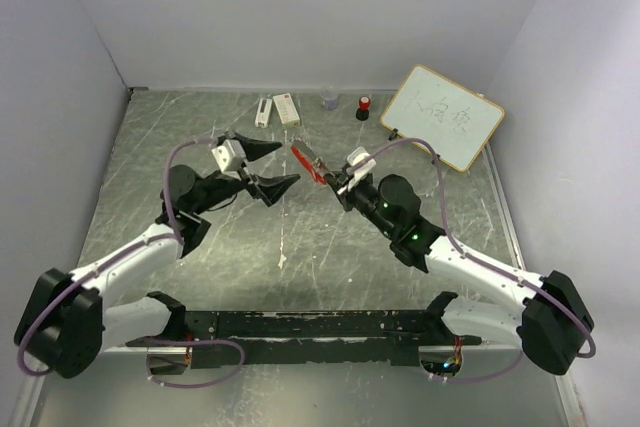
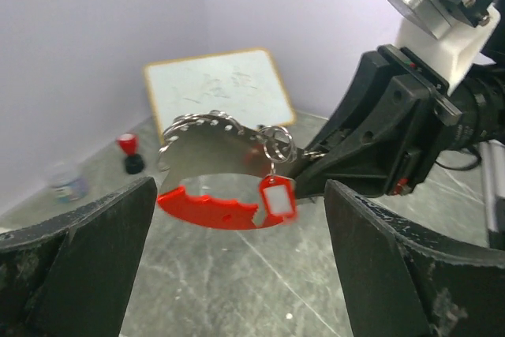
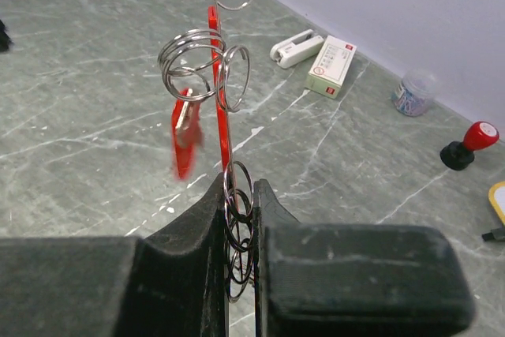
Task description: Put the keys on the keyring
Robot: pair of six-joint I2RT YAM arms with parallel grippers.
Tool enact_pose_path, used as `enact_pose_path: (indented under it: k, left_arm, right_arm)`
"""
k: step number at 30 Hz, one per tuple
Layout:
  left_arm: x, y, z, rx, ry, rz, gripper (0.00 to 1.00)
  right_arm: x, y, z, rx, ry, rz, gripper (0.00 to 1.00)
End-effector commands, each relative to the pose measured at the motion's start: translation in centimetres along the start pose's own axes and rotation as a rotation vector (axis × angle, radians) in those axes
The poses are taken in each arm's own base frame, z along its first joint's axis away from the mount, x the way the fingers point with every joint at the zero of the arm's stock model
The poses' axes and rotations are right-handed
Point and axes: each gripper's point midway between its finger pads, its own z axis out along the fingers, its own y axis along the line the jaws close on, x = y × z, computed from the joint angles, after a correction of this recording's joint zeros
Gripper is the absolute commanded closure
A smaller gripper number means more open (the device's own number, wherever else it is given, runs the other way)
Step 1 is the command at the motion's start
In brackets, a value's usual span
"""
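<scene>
The keyring hangs in the air between the two arms: silver rings, a curved grey piece and a red oblong fob. A red tag with a white label dangles from its rings; the key on it is too blurred to make out. My right gripper is shut on a cluster of rings at one end of the keyring. The fob stands edge-on above it. My left gripper is wide open and faces the keyring without touching it. The black fingers frame the view with nothing between them.
Along the back wall lie a white stapler, a small box, a clear jar of clips and a red-capped black stamp. A small whiteboard leans at the back right. Walls close in three sides.
</scene>
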Motion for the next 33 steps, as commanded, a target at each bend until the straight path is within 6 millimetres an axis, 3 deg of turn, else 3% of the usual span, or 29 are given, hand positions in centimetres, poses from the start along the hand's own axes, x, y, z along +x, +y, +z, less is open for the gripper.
enact_pose_path:
  k: [1,5,11,16,19,24,28,33]
  left_arm:
    - [-1.1,3.6,-2.3,-0.270,-0.045,0.027,0.02]
    - [-1.4,5.7,-4.6,-0.459,-0.084,-0.028,0.02]
    - [-0.4,9.2,-7.8,-0.775,-0.074,-0.259,0.02]
    - [-0.6,9.4,-8.6,-0.822,-0.078,-0.288,0.02]
    - [0.4,9.8,-9.5,-0.891,-0.045,-0.343,0.02]
    - [1.3,10.0,-9.1,-0.901,0.041,-0.355,0.02]
    - [1.7,9.9,-8.9,-0.889,0.044,-0.363,0.02]
    - [2.3,9.9,-8.5,-0.880,0.065,-0.374,0.02]
  right_arm:
    - [0.3,-1.1,0.7,0.054,0.091,-0.003,1.00]
    - [1.4,-0.8,1.9,0.049,0.211,0.043,1.00]
    - [3.6,2.3,3.6,-0.089,0.361,0.134,1.00]
    - [4.8,5.0,4.9,-0.190,0.384,0.244,1.00]
    - [6.4,6.4,5.6,-0.239,0.435,0.298,1.00]
    - [8.2,8.2,6.3,-0.294,0.474,0.389,1.00]
    - [9.4,8.1,6.8,-0.287,0.488,0.452,1.00]
    - [10.7,6.2,7.1,-0.236,0.507,0.528,1.00]
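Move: The keyring's middle is about 8 cm to the right, 3 cm ahead and 4 cm below the empty left gripper. From the right gripper, which already holds its end, that middle is some 4 cm ahead and 4 cm left. The red key hangs about 2 cm ahead, 4 cm left and 3 cm below the right gripper. The bare table it is lowered towards lies roughly 22 cm down, 10 cm left; a white mark lies 14 cm back, 14 cm left, equally low. Draw the open left gripper away from the keyring, about 11 cm left and half that forward, sinking slightly and swinging counter-clockwise until its fingers face forward, tipped down. Keep the right grip shut on the keyring and carry it 13 cm down and some 8 cm left towards the bare table, tipping the fingers down about 40 degrees. ##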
